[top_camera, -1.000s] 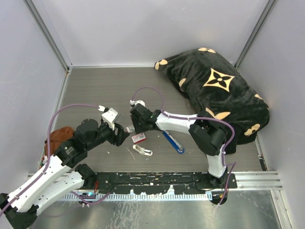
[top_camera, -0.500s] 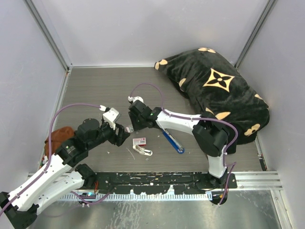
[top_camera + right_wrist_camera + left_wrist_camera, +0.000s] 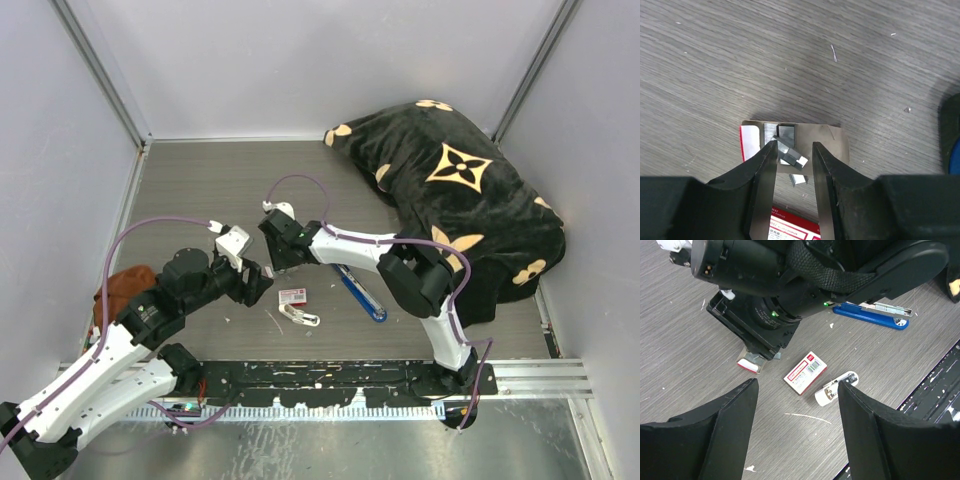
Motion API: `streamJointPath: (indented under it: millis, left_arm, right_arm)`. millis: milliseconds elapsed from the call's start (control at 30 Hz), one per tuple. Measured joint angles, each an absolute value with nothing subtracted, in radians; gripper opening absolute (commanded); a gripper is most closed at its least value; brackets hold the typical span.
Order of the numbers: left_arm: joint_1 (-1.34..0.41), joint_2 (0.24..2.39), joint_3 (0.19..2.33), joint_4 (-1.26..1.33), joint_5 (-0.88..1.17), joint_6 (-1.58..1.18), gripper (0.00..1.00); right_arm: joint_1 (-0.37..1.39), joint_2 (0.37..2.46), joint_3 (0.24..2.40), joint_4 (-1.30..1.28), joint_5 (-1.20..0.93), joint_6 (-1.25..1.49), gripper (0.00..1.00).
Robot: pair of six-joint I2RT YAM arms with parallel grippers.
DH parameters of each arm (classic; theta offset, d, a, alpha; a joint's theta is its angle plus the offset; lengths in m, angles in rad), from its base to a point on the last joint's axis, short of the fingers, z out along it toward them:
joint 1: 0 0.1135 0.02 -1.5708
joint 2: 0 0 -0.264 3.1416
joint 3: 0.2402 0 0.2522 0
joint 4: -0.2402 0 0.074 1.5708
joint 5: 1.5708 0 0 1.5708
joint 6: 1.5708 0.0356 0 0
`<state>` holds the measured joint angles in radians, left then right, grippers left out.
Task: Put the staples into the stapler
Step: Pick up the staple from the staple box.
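Observation:
Several silvery-grey blocks of staples (image 3: 792,154) lie jumbled on an opened cardboard tray (image 3: 834,142). My right gripper (image 3: 794,146) is lowered over the tray with its jaws open, one tilted block lying loose between the fingers. The overhead view shows it (image 3: 272,262) just left of the blue stapler (image 3: 362,297), which lies flat on the table with its silver channel showing (image 3: 875,315). My left gripper (image 3: 797,385) hovers open and holds nothing, a short way above the table near the tray.
A red-and-white staple box (image 3: 805,372) and a small white oblong piece (image 3: 836,388) lie close below the left gripper. A black patterned blanket (image 3: 460,190) fills the back right. A brown object (image 3: 125,288) sits at the left wall.
My right gripper has shifted a little left and back, and its jaws have narrowed slightly. The left arm has stayed put.

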<state>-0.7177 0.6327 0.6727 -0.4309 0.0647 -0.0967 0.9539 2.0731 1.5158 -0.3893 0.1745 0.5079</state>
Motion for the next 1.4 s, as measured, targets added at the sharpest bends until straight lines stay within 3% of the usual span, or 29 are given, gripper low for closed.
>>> streamJointPath:
  millis: [833, 1067, 1400]
  left_arm:
    - [-0.718, 0.628, 0.673, -0.431, 0.064, -0.099, 0.67]
    - [-0.718, 0.618, 0.673, -0.431, 0.056, -0.111, 0.67]
    - [-0.718, 0.574, 0.673, -0.431, 0.049, -0.119, 0.71]
  right_arm:
    - [0.954, 2.093, 1.539, -0.442, 0.183, 0.556, 0.01]
    - [0.953, 2.069, 1.535, -0.443, 0.18, 0.556, 0.01]
    - [0.93, 1.88, 1.462, -0.42, 0.116, 0.572, 0.01]
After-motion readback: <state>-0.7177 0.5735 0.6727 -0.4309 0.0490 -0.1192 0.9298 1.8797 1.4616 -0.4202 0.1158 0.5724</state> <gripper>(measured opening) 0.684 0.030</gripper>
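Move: The small loose staple strip leans in the open tray between the right hand's parted fingertips, about 1 cm below the hand point. From that hand, the red-and-white box is some 7 cm back and 2 cm right, the white clip about 11 cm back and 4 cm right, and the blue stapler roughly 6 cm back and 18 cm right. From the left hand, the strip is about 10 cm ahead, 4 cm right and 18 cm below. The right hand sinks about 1 cm, closes its fingertips on the loose staple strip, then lifts about 7 cm. ##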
